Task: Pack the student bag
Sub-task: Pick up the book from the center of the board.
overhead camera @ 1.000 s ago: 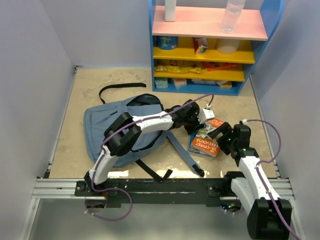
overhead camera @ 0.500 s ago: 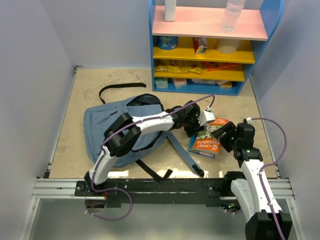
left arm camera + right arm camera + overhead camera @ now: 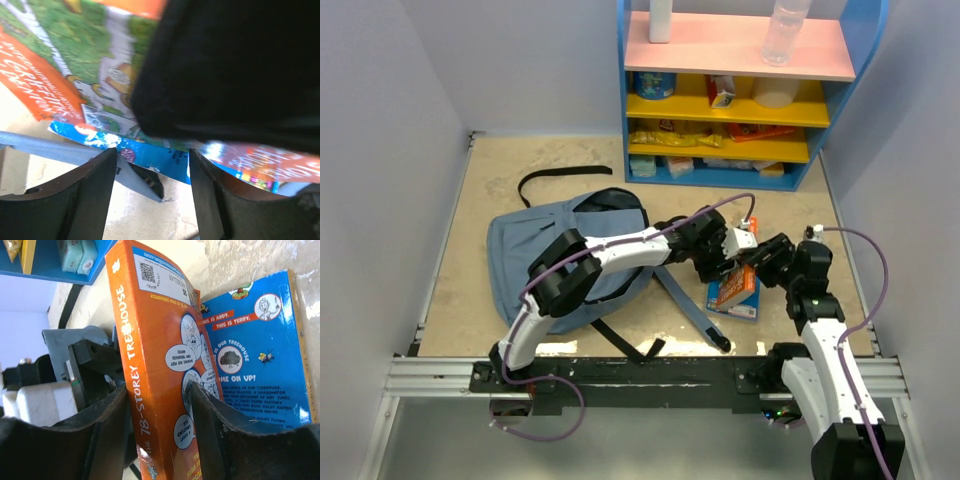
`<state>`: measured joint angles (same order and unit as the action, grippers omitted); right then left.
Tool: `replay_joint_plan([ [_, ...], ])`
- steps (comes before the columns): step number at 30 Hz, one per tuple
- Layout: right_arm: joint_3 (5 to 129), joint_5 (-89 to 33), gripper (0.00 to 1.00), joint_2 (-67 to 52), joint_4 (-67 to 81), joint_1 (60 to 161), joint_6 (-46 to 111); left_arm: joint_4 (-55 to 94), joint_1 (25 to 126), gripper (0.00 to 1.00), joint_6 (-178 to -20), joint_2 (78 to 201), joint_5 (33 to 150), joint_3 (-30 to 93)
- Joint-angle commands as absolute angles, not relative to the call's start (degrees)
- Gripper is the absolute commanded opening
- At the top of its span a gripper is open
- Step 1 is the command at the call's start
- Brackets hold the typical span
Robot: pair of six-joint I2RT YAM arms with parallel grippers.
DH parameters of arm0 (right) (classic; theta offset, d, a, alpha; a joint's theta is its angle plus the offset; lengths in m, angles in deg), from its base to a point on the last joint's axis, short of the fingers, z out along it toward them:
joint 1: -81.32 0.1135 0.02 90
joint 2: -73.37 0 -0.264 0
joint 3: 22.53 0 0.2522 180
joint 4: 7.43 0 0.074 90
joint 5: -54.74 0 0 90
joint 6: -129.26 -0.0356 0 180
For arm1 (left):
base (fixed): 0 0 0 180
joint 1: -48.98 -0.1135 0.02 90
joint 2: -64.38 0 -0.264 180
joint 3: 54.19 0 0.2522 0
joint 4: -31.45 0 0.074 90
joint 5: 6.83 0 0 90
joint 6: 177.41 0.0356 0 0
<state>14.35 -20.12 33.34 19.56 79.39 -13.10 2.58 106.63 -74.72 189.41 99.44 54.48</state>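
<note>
The grey-blue student bag (image 3: pixel 555 250) lies flat left of centre, with a padded shoulder strap (image 3: pixel 685 305) trailing toward the books. My right gripper (image 3: pixel 762 262) is shut on an orange "78-Storey Treehouse" book (image 3: pixel 150 340) and holds it up on edge. A blue book (image 3: pixel 260 365) lies flat beneath it on the table (image 3: pixel 790 225). My left gripper (image 3: pixel 728 262) is open and empty, right beside the orange book; its fingers (image 3: pixel 90 195) hang above the table, the blue book's edge (image 3: pixel 150 160) and the grey strap (image 3: pixel 50 147).
A blue shelf unit (image 3: pixel 740 165) with snacks and bottles stands at the back right. A thin black webbing strap (image 3: pixel 560 178) loops behind the bag. White walls close in on both sides. The two grippers are almost touching.
My right gripper has tipped the orange book from lying tilted to standing on edge and shifted it left, baring the blue book. My left gripper moved slightly right toward it.
</note>
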Motion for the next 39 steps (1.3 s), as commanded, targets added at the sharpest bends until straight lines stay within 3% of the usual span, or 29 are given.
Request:
replay_joint_plan([
  [1, 14.52, -19.96, 0.47, 30.75, 22.32, 79.65, -9.26, 5.12, 108.93, 0.64, -75.89, 185.40, 104.79, 53.70],
  [10, 19.01, -27.88, 0.30, 29.95, 30.68, 79.65, -1.26, -1.98, 104.01, 0.66, -74.32, 176.27, 102.77, 55.81],
  [13, 18.31, -26.47, 0.22, 30.39, 29.80, 79.74, -2.66, -8.48, 101.81, 0.77, -72.39, 169.70, 100.15, 57.65],
  [16, 17.34, -24.98, 0.16, 30.22, 28.30, 79.65, -3.45, -17.35, 101.89, 1.00, -68.53, 164.16, 92.96, 58.01],
  [20, 16.29, -22.78, 0.06, 30.13, 25.76, 79.74, -4.51, -21.85, 101.89, 1.00, -66.76, 157.82, 85.11, 50.05],
  [29, 17.42, -21.28, 0.02, 31.71, 25.49, 79.74, -4.77, -19.41, 104.08, 1.00, -68.87, 151.03, 69.57, 35.08],
  [34, 18.04, -20.93, 0.02, 32.68, 26.36, 79.74, -4.77, -15.19, 105.32, 1.00, -68.69, 152.96, 59.11, 33.31],
  [39, 17.95, -21.19, 0.01, 33.47, 27.07, 79.65, -4.77, -15.80, 105.32, 1.00, -70.44, 153.67, 61.01, 34.19],
])
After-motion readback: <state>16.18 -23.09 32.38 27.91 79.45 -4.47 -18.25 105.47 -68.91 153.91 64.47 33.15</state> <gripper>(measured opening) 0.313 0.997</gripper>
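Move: The orange treehouse book is tilted on edge between the right fingers, its middle about 5 cm left of that hand, about level fore and aft and 4 cm lower. The blue book under it lies some 6 cm left, 3 cm back and 9 cm below. From the left hand, the orange book is about 4 cm right, level fore and aft and 3 cm higher; the bag's right edge is some 19 cm left, 2 cm ahead, about level in height. Right fingers close on the book's spine edge, sinking about 3 cm; left opens, arcs 20 cm left over the bag. ##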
